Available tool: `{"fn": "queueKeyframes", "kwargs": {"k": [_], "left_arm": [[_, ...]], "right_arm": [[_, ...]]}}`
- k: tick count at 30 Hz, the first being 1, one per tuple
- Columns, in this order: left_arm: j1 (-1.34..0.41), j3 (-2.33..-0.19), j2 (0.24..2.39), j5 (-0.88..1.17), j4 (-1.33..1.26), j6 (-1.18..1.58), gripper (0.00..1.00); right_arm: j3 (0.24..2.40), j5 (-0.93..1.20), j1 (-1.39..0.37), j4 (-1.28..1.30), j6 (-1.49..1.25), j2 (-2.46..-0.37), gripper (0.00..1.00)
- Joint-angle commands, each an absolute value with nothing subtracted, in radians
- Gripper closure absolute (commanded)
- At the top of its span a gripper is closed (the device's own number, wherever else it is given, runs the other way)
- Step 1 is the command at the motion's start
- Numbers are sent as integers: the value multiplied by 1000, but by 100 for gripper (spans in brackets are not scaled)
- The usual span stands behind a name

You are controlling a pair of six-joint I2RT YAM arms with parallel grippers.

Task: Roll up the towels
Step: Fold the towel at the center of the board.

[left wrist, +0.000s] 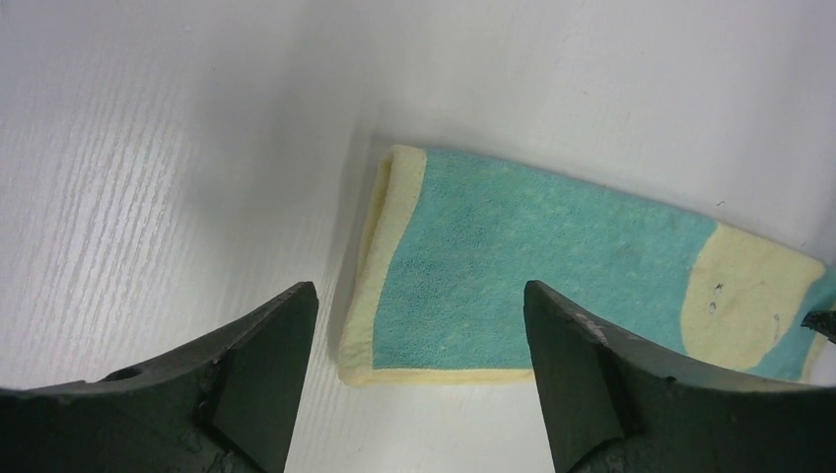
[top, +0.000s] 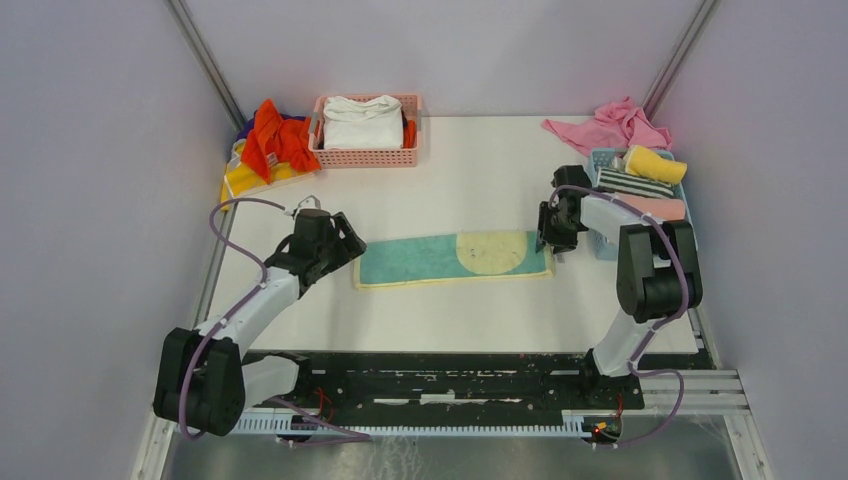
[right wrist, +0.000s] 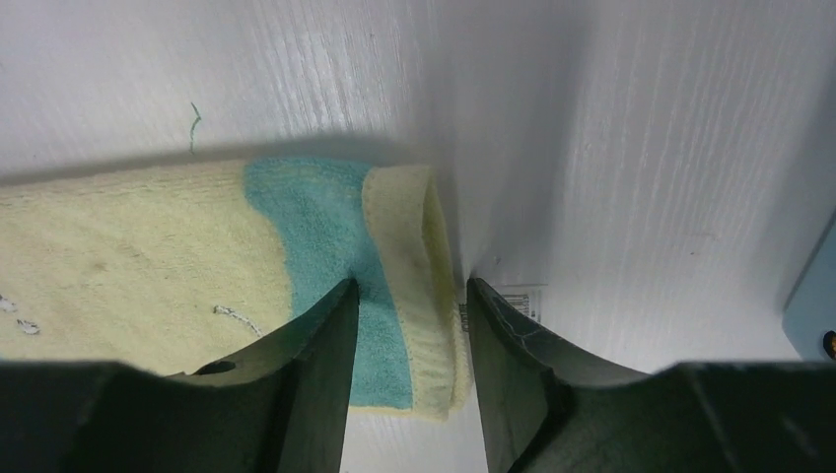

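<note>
A pale yellow and teal towel (top: 450, 257) lies folded in a long flat strip across the middle of the table. My left gripper (top: 345, 240) hovers just off its left end, open, with the towel's left corner (left wrist: 394, 296) between and beyond the wide jaws (left wrist: 419, 291). My right gripper (top: 553, 240) stands at the strip's right end. Its narrow jaws (right wrist: 409, 286) are closing on the thick yellow end hem (right wrist: 419, 256), which fills the gap. Other towels lie at the table's back corners.
A pink basket (top: 365, 157) with a white cloth stands at the back. An orange-red cloth (top: 272, 135) and a yellow one (top: 245, 180) are heaped back left. A pink cloth (top: 610, 125) lies back right. A blue basket (top: 600, 158) behind my right gripper holds rolled towels, one of them yellow (top: 655, 163).
</note>
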State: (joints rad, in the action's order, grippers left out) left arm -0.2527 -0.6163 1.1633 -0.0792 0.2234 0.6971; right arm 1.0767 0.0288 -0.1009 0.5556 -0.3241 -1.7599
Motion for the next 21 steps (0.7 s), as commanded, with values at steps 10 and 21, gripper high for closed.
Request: {"fn": "queueKeyframes", "kwargs": {"k": [10, 21], "left_arm": [[-249, -604, 1202, -88, 188, 678, 17], [-261, -615, 1303, 67, 100, 696, 21]], "right_arm": [[1138, -35, -113, 621, -286, -1841, 78], [1300, -405, -161, 774, -241, -1725, 99]]}}
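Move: The folded towel's right end lies right between my half-open right fingers, level with the hand and barely 1 cm below it. The towel's middle is some 16 cm to the left and 2 cm nearer to me. The blue basket's middle stands about 15 cm to the right and 8 cm ahead of my right hand. From my open left hand, the towel's left end is about 1 cm ahead, 1 cm to the right and 6 cm below. I shut my right fingers on the towel's right end while that hand stays almost in place. Then I draw the pinched cloth about 2.5 cm to the right towards the blue basket, rising 1.5 cm at the end, with the fingertips tilting some 15 degrees to the right. Meanwhile I lower my left hand about 3 cm towards the table by the towel's left end, drifting right late on, fingers wide open. ##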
